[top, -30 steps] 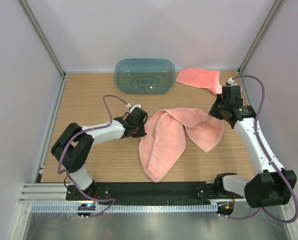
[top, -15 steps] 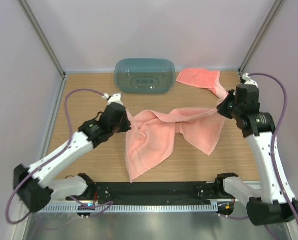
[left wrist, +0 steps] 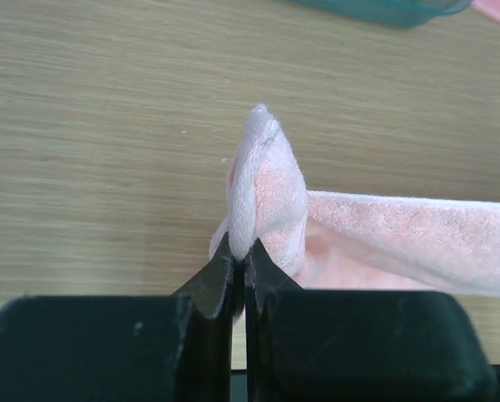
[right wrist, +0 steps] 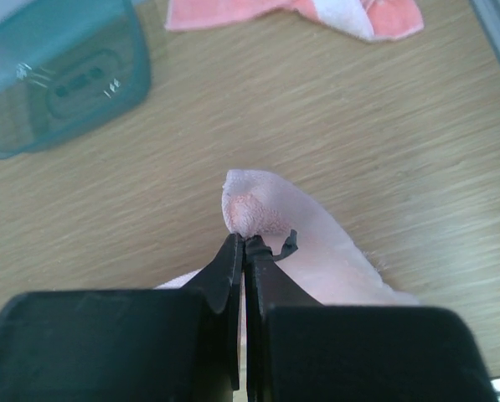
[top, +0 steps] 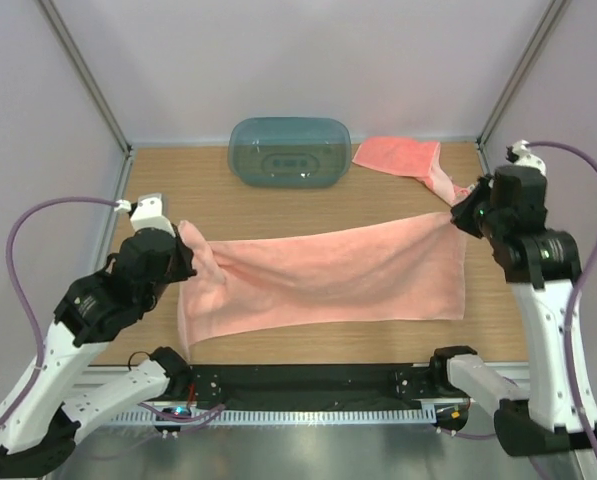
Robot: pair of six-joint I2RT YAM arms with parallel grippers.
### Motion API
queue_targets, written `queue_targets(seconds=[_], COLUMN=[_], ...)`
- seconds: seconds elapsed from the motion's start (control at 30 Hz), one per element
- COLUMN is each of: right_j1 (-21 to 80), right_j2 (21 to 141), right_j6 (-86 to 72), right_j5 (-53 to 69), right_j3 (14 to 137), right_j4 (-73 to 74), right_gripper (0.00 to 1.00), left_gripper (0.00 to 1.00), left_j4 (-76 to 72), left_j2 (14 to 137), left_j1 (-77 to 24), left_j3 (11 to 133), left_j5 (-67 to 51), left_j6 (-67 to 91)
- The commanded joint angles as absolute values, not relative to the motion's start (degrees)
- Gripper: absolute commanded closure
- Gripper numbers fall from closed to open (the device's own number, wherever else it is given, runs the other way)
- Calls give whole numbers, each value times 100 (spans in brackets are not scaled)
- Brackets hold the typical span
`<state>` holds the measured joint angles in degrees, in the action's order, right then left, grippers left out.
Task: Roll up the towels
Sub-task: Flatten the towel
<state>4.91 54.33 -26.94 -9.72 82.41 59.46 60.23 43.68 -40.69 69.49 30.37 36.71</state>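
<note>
A pink towel (top: 328, 275) hangs stretched wide between my two grippers above the wooden table. My left gripper (top: 183, 248) is shut on its left top corner, which shows in the left wrist view (left wrist: 262, 184) pinched between the jaws (left wrist: 241, 260). My right gripper (top: 462, 212) is shut on the right top corner, seen in the right wrist view (right wrist: 258, 209) at the jaw tips (right wrist: 244, 243). A second pink towel (top: 403, 157) lies crumpled at the back right; it also shows in the right wrist view (right wrist: 300, 12).
A teal plastic bin (top: 290, 151) stands upright at the back middle; it also shows in the right wrist view (right wrist: 57, 79). Walls close in the table on three sides. A black rail (top: 308, 380) runs along the near edge.
Both arms have pulled apart, left gripper to the left, right gripper to the right. The towel has gone from a folded heap to a stretched flat sheet.
</note>
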Motion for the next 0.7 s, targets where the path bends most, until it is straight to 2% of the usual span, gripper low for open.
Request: queue_targets(seconds=[0.0, 0.07, 0.17, 0.2, 0.23, 0.3, 0.37, 0.43, 0.5, 0.53, 0.63, 0.67], right_j1=[501, 492, 466, 466, 457, 439, 404, 387, 326, 299, 159, 115], right_j2=[6449, 7056, 7986, 8224, 8461, 9253, 9945, 10439, 11125, 11362, 12233, 12339], right_j6=[-2821, -2883, -2927, -2962, -2953, -2962, -2971, -3023, -3093, -3094, -3129, -3129], right_j5=[-889, -870, -888, -888, -818, -852, -817, -922, -888, -835, -870, -827], right_j3=[8201, 8191, 8235, 8296, 8375, 8700, 9076, 9376, 9807, 10017, 10897, 11116], right_j4=[5495, 5152, 4686, 4563, 4396, 4273, 4254, 4280, 4228, 4288, 4657, 4667], right_gripper=[99, 99, 99, 99, 99, 99, 99, 99, 99, 99, 99, 99], left_gripper=[99, 98, 95, 95, 96, 98, 89, 75, 67, 58, 47, 47], left_j4=[6312, 6074, 5460, 5162, 5003, 4695, 4711, 4904, 5070, 5123, 5265, 5256], left_j2=[4999, 5465, 6115, 6291, 6519, 7257, 7819, 8839, 9681, 9920, 10265, 10248], left_j1=[-3903, -3605, -2473, -2087, -1509, -1013, -651, -502, -308, -221, 148, 219], left_j3=[7040, 6944, 6777, 6715, 6697, 6837, 7144, 7759, 8119, 8382, 8613, 8578], left_j5=[3551, 3245, 2156, 1492, 1224, 767, 677, 668, 721, 756, 712, 790], left_j6=[3341, 3007, 2497, 2400, 2304, 2127, 2101, 2057, 2056, 2074, 2153, 2162])
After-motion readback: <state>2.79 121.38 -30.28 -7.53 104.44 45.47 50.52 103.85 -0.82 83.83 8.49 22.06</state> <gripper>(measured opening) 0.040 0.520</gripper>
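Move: Both hands already pinch the near-white-backed towel's far corners, the towel stretched between them. The left one's corner goes to bare table about 20 cm ahead, 8 cm to its left and 29 cm below; the tub is some 42 cm ahead and 19 cm right of this hand. The right one's corner goes to table about 26 cm ahead, 1 cm left and 33 cm down; from it the second towel lies 36 cm ahead, straight on, and the tub 37 cm ahead, 33 cm left. Swing both grippers down and forward together to lay the towel out towards the tub side: the right about 25 cm each way with its pinch kept, the left some 20 cm down and nearly as far forward, drifting left to pull outward. Tip the fingers down as you go, and late in the left's descent open its fingers to let go of the corner. ##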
